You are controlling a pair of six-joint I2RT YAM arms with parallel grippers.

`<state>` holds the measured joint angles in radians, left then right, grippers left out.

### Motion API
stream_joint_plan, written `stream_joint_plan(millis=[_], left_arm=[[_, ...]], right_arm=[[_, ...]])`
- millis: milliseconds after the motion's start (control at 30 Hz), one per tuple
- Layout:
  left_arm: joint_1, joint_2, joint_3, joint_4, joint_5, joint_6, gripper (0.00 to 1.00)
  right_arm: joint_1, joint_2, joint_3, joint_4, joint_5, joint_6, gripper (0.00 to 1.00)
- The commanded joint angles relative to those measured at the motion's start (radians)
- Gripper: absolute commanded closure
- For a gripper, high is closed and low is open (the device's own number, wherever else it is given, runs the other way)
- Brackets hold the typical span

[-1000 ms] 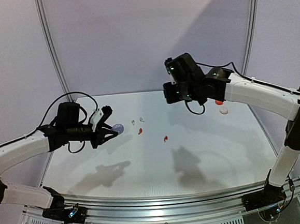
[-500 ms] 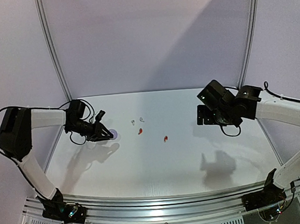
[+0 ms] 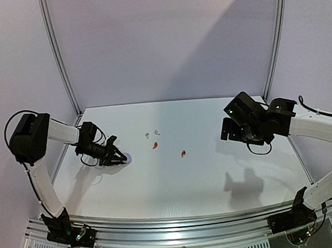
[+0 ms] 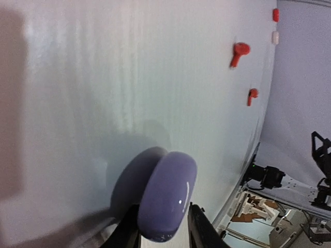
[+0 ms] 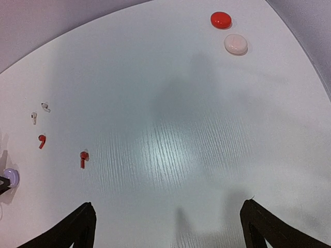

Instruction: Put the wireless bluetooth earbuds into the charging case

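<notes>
My left gripper (image 3: 118,157) sits low at the table's left, shut on a closed lilac charging case (image 3: 127,158). Its black fingers (image 4: 199,227) flank the round case (image 4: 168,194) close to the table; contact with the table is unclear. Two red earbuds (image 3: 155,146) (image 3: 183,153) and two white earbuds (image 3: 147,135) (image 3: 156,133) lie loose mid-table. The right wrist view shows the red earbuds (image 5: 42,140) (image 5: 83,158) and white earbuds (image 5: 34,117) (image 5: 46,107). My right gripper (image 5: 168,206) hangs open and empty above the right side.
A red case (image 5: 221,19) and a white case (image 5: 236,44) lie closed at the far right of the table; the right arm (image 3: 281,123) hides them from the top view. Frame posts (image 3: 57,58) stand at the back corners.
My left arm has drawn back and lowered the lilac case toward the table. My right arm has swung right and down, and its jaws have opened wide.
</notes>
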<state>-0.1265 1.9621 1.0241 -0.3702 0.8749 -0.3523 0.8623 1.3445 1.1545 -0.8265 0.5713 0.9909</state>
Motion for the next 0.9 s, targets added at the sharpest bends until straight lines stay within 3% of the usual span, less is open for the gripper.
stream_joint_plan(millis=[0, 267, 633, 867], left_arm=[[0.008, 0.013, -0.040, 0.008, -0.059, -0.063, 0.59], [0.008, -0.072, -0.056, -0.111, -0.275, -0.084, 0.03], [0.021, -0.205, -0.019, -0.203, -0.393, -0.036, 0.01], [0.022, -0.372, 0.024, -0.197, -0.380, 0.051, 0.01]], right_arm=[[-0.005, 0.065, 0.051, -0.014, -0.028, 0.001, 0.01], [-0.068, 0.111, 0.082, -0.064, -0.055, -0.038, 0.01], [-0.422, 0.220, 0.168, -0.008, -0.243, -0.323, 0.01], [-0.636, 0.499, 0.413, -0.015, -0.356, -0.508, 0.03]])
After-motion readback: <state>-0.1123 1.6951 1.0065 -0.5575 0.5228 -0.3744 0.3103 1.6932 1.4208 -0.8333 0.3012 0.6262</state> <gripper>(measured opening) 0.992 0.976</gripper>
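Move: Just beyond the left fingertips, which still pinch it at table height, the purple charging case sits about 2 cm to the right and 1 cm below; from that hand the nearer red earbud lies some 5 cm farther out and 16 cm right, the nearest white earbud about 12 cm out and 11 cm right. For the right hand, the white case lies roughly 24 cm ahead, 15 cm right and 19 cm below, with the red case about 6 cm beyond it. Letting go of the purple case on the table, the left fingers spread wide, then the hand backs off about 5 cm to the left and nearly 4 cm up, tipping some 20 degrees so the fingers point more steeply down. The open, empty right hand first dips slightly, then sweeps about 12 cm forward and as far right, sinking some 4 cm in all and tilting down, towards the white and red cases. ##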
